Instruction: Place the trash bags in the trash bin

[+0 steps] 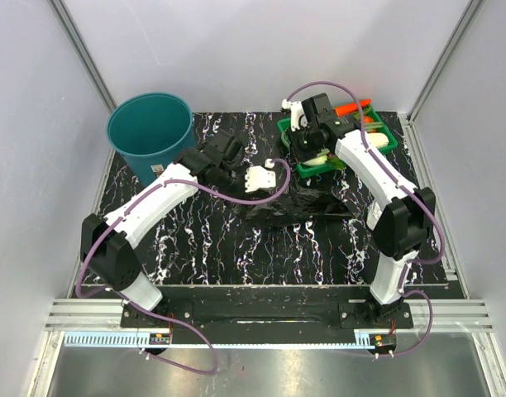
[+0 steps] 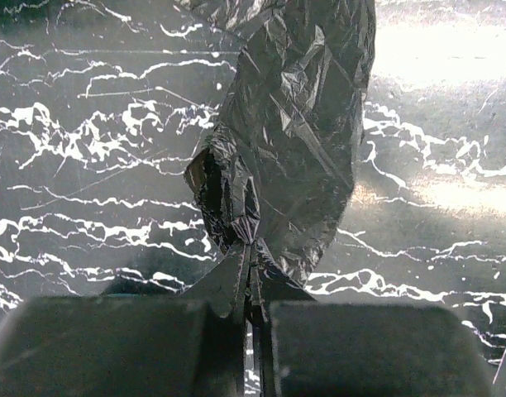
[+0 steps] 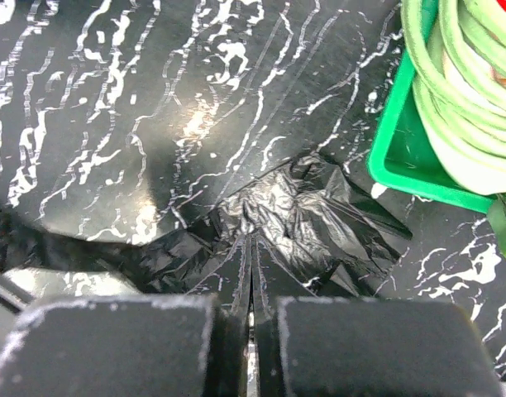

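Note:
The trash bags (image 1: 303, 203) show as one crumpled glossy black heap on the marbled mat, right of centre. My left gripper (image 2: 251, 248) is shut on a gathered edge of the black film (image 2: 294, 124), which stretches away from the fingertips. My right gripper (image 3: 251, 240) is also shut, its tips empty above wrinkled black film (image 3: 307, 207) lying on the mat. In the top view the left gripper (image 1: 274, 192) reaches the heap from the left, while the right arm's wrist hides its fingers from above. The teal trash bin (image 1: 150, 132) stands upright at the back left, apart from the bags.
A shallow green tray (image 1: 388, 139) with vegetables sits at the back right, its corner (image 3: 393, 157) just right of my right gripper, holding a pale green vegetable (image 3: 460, 99). An orange vegetable (image 1: 352, 107) lies behind it. White walls enclose the mat.

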Motion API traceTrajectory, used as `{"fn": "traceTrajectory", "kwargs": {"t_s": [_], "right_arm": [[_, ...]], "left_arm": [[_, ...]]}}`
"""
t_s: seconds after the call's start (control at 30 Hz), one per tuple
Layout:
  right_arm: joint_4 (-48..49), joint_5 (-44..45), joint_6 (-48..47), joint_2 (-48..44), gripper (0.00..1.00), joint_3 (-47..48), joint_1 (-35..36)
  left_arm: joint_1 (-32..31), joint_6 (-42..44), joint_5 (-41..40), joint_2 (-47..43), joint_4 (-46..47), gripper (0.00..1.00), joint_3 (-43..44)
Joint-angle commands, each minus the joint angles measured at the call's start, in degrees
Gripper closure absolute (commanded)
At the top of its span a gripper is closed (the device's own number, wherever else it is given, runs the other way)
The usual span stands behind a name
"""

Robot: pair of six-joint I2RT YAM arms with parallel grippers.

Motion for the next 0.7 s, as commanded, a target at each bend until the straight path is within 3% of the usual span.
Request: {"fn": "traceTrajectory", "kwargs": {"t_s": [0.0, 0.17, 0.2, 0.23, 0.67], "right_arm": [[2.7, -9.5, -1.0, -5.4, 0.98, 1.7, -0.4], [-1.6, -23.1, -0.6, -1.0, 0.66, 6.0, 0.0], [-3.2, -24.3, -0.8, 0.2, 0.54, 7.8, 0.2], [-4.1, -25.3, -1.1, 1.5, 0.51, 9.1, 0.3], [-10.4, -27.6, -2.9, 9.6, 0.43, 17.4, 6.1]], "left_arm": [[0.0, 1.1, -2.4, -2.8, -0.5, 1.00, 3.1], [-0.1, 2.3, -0.1, -2.5, -0.6, 1.00, 4.1], [-0.1, 2.7, 0.4, -2.5, -0.5, 1.00, 4.4], [-0.3, 3.2, 0.7, -2.5, -0.6, 1.00, 4.8], [-3.3, 6.9, -3.6, -0.3, -0.7, 1.00, 4.7]]}}
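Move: The gathered trash-bag mouth pinched in my left fingers lies about 13 cm to the left of my right hand, 9 cm back and roughly level. The bag body lies on the table some 10 cm back from my right fingertips and 9 cm below. The vegetable tray stands about 12 cm right of that hand, 7 cm ahead and 8 cm lower. For my left hand, the mouth is right at the fingertips. I open my right fingers to just over half, letting go of the film, and swing that hand about 10 cm left and 5 cm back to the bag mouth at my left hand, first rising some 5 cm, then sinking half of that as it turns roughly 30 degrees, mainly counter-clockwise with its left side lifting. My left hand keeps its pinch and lifts the mouth about 2 cm, easing slightly right. ##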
